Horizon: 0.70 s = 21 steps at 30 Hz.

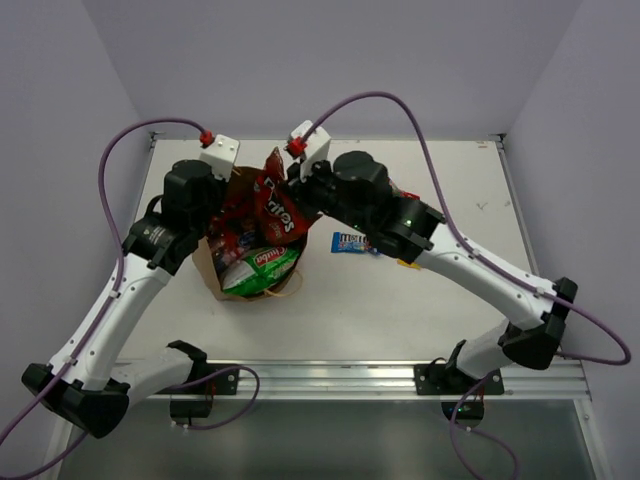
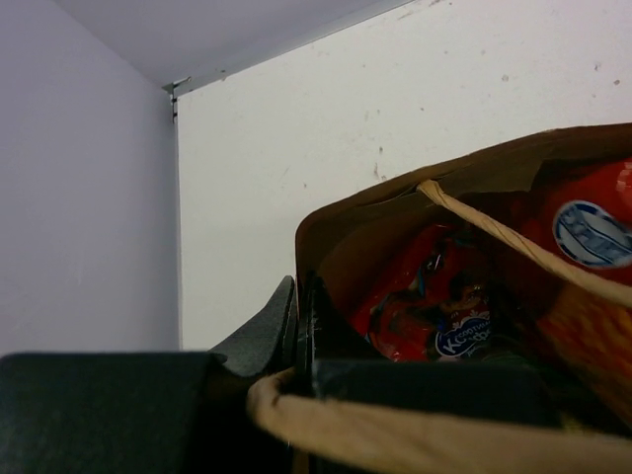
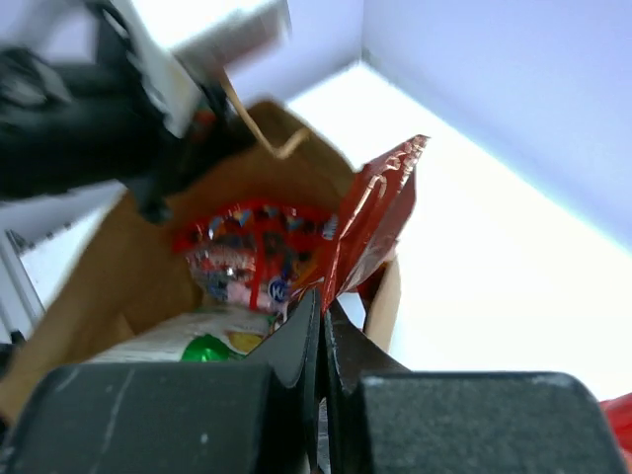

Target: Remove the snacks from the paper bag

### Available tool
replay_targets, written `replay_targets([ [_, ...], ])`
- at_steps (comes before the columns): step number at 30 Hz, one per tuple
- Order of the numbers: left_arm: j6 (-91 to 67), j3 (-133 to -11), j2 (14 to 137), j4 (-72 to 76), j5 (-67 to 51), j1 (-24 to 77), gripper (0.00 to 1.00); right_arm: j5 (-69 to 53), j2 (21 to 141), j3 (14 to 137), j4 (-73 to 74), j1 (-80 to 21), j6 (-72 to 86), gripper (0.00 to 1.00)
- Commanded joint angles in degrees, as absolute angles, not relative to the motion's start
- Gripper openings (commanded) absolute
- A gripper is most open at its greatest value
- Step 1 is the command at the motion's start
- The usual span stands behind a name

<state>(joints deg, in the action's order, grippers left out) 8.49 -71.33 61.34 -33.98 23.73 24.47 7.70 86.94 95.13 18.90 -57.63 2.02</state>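
The brown paper bag (image 1: pixel 212 268) stands at the left middle of the table, full of snacks. My left gripper (image 2: pixel 299 314) is shut on the bag's rim (image 2: pixel 355 205) beside a twisted handle (image 2: pixel 513 242). My right gripper (image 3: pixel 324 314) is shut on a red-orange Doritos bag (image 3: pixel 380 212), held upright above the bag's mouth; it also shows in the top view (image 1: pixel 277 203). A red cookie bag (image 3: pixel 252 247) and a green-white chip bag (image 1: pixel 258 268) sit inside the paper bag. A small blue candy packet (image 1: pixel 352 243) lies on the table to the right of the bag.
The white table (image 1: pixel 440 300) has a metal rail (image 1: pixel 400 375) along its near edge. Purple walls close in the back and sides. Both arms crowd over the paper bag.
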Motion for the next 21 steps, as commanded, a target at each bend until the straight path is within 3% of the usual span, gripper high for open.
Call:
replay_targets([
  [1,8.17,-72.07,60.64,-25.58,29.88,24.35,0.0,7.64,77.97,99.49,13.19,-57.92,-1.65,0.0],
  [11,8.0,-71.81,63.1,-25.75,34.98,24.0,0.0,19.32,65.05,100.37,13.45,-55.9,-5.62,0.0],
  [21,6.77,-75.67,65.65,-26.02,36.04,19.78,0.0,21.45,56.43,79.22,15.38,-46.23,2.72,0.0],
])
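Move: The right gripper already pinches the Doritos bag at the paper bag's mouth. The paper bag's middle lies about 9 cm to its left, 2 cm back and 25 below. The red snack bag it heads for lies some 25 cm right, 14 ahead and 34 below; the M&M's pack about 15 right and 6 ahead, the yellow pack 30 right and 4 ahead, both 37 below. From the left gripper, on the paper bag's rim, the red snack bag lies roughly 38 cm right, 8 ahead and 27 below. Keep the right fingers shut on the Doritos bag and swing it about 22 cm right, away from the paper bag and towards the red snack bag, arching up nearly 20 cm before sinking about 5, and turning the wrist clockwise. Meanwhile keep the left gripper's hold on the rim, easing left, slightly forward and down. ##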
